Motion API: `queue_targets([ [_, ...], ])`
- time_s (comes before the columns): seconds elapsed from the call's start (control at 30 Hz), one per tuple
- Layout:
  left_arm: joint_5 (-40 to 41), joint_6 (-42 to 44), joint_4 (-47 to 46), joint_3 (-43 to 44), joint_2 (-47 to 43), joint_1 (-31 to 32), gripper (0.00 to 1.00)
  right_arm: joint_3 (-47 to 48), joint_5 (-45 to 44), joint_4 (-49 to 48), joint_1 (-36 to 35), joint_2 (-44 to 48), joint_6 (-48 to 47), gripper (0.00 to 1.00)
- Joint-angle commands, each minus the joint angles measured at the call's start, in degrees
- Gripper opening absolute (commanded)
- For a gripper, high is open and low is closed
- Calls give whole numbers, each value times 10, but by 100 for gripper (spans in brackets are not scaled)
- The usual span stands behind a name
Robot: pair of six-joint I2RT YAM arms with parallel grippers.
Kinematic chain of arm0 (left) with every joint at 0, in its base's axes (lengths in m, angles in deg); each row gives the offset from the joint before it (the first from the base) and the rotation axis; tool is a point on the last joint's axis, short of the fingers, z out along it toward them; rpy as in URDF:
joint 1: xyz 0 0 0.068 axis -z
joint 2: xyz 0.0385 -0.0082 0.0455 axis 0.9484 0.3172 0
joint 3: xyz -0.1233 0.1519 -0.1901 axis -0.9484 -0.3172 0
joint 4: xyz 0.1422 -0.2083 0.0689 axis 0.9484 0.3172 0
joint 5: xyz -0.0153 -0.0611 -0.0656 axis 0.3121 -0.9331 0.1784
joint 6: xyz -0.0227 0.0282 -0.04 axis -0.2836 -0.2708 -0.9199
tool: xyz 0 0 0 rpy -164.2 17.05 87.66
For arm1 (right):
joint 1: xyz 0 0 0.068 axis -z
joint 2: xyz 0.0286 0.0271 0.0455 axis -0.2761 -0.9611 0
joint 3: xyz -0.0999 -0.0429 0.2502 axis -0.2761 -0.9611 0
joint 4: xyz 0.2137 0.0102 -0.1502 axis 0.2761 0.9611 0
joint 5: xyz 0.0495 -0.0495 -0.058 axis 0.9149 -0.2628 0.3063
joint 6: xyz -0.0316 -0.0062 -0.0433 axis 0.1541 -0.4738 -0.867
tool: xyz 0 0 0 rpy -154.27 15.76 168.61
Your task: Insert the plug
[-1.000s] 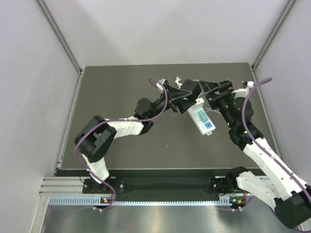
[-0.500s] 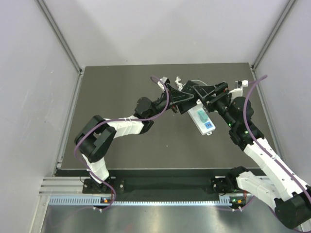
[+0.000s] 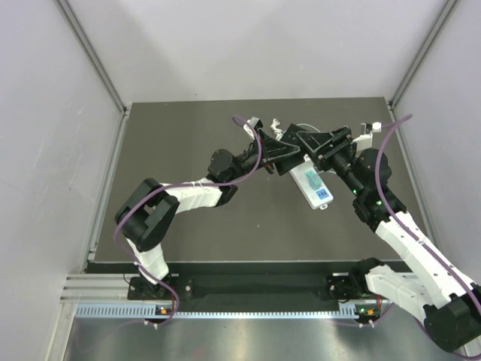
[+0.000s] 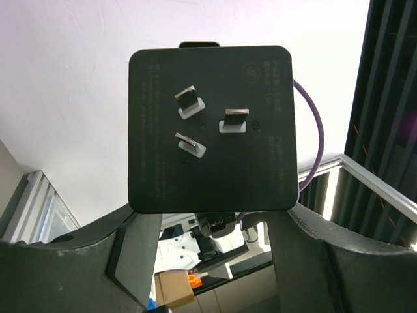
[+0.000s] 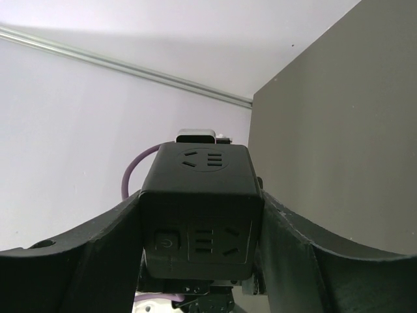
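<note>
The plug (image 4: pixel 212 130) is a black cube with three metal prongs (image 4: pixel 208 122) on the face turned to the left wrist camera. My left gripper (image 4: pixel 214 218) is shut on its sides. The right wrist view shows the same cube (image 5: pixel 202 195) from its socket faces, with a power button (image 5: pixel 167 242). My right gripper (image 5: pixel 199 225) is shut on it, both fingers (image 5: pixel 111 231) pressing its flanks. From above, the two grippers meet nose to nose over the back of the table, left (image 3: pixel 284 154) and right (image 3: pixel 319 143), the plug (image 3: pixel 303 141) between them. A white socket block (image 3: pixel 313 186) with a blue label lies just below them.
The dark table mat (image 3: pixel 188 218) is bordered by grey walls left, right and behind. A purple cable (image 3: pixel 252 139) loops off the left wrist, another (image 3: pixel 391 139) off the right. Small white parts (image 3: pixel 274 124) lie behind the grippers.
My right gripper moved left onto the plug and its jaws narrowed around it. The left gripper kept its hold and barely shifted.
</note>
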Motion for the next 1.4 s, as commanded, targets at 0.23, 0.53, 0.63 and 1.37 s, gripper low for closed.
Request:
queue_targets([
  [0.23, -32, 29, -62, 1, -44, -11, 42, 24, 40, 35, -3, 5, -71, 0],
  [0.53, -26, 90, 38, -64, -117, -21, 79, 145, 79, 83, 35, -57, -205, 0],
  [0.63, -25, 100, 71, -85, -135, -22, 81, 185, 102, 108, 48, -85, -238, 0],
  [1.37, 256, 816, 1078, 173, -341, -84, 98, 787, 29, 684, 70, -601, -791, 0],
])
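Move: Both hands are on the black plug: its middle is about 2 cm ahead and 1 cm left of the right hand, and 3 cm right of the left hand. From the right hand, the power strip's free far-end sockets lie roughly 17 cm ahead, 1 cm right and 30 cm below. The white adapter sits about 13 cm ahead and 5 cm right, the green plug 8 cm ahead and 8 cm right, both some 28 cm below. The left fingers open off the black plug and that hand backs away about 15 cm to the left, dipping on the way, its wrist rolling over. The right hand tightens its hold and carries the plug some 16 cm forward, rising slightly then sinking to about 9 cm lower, towards the strip's far end, turning some 75 degrees so its level fingers slant down. ##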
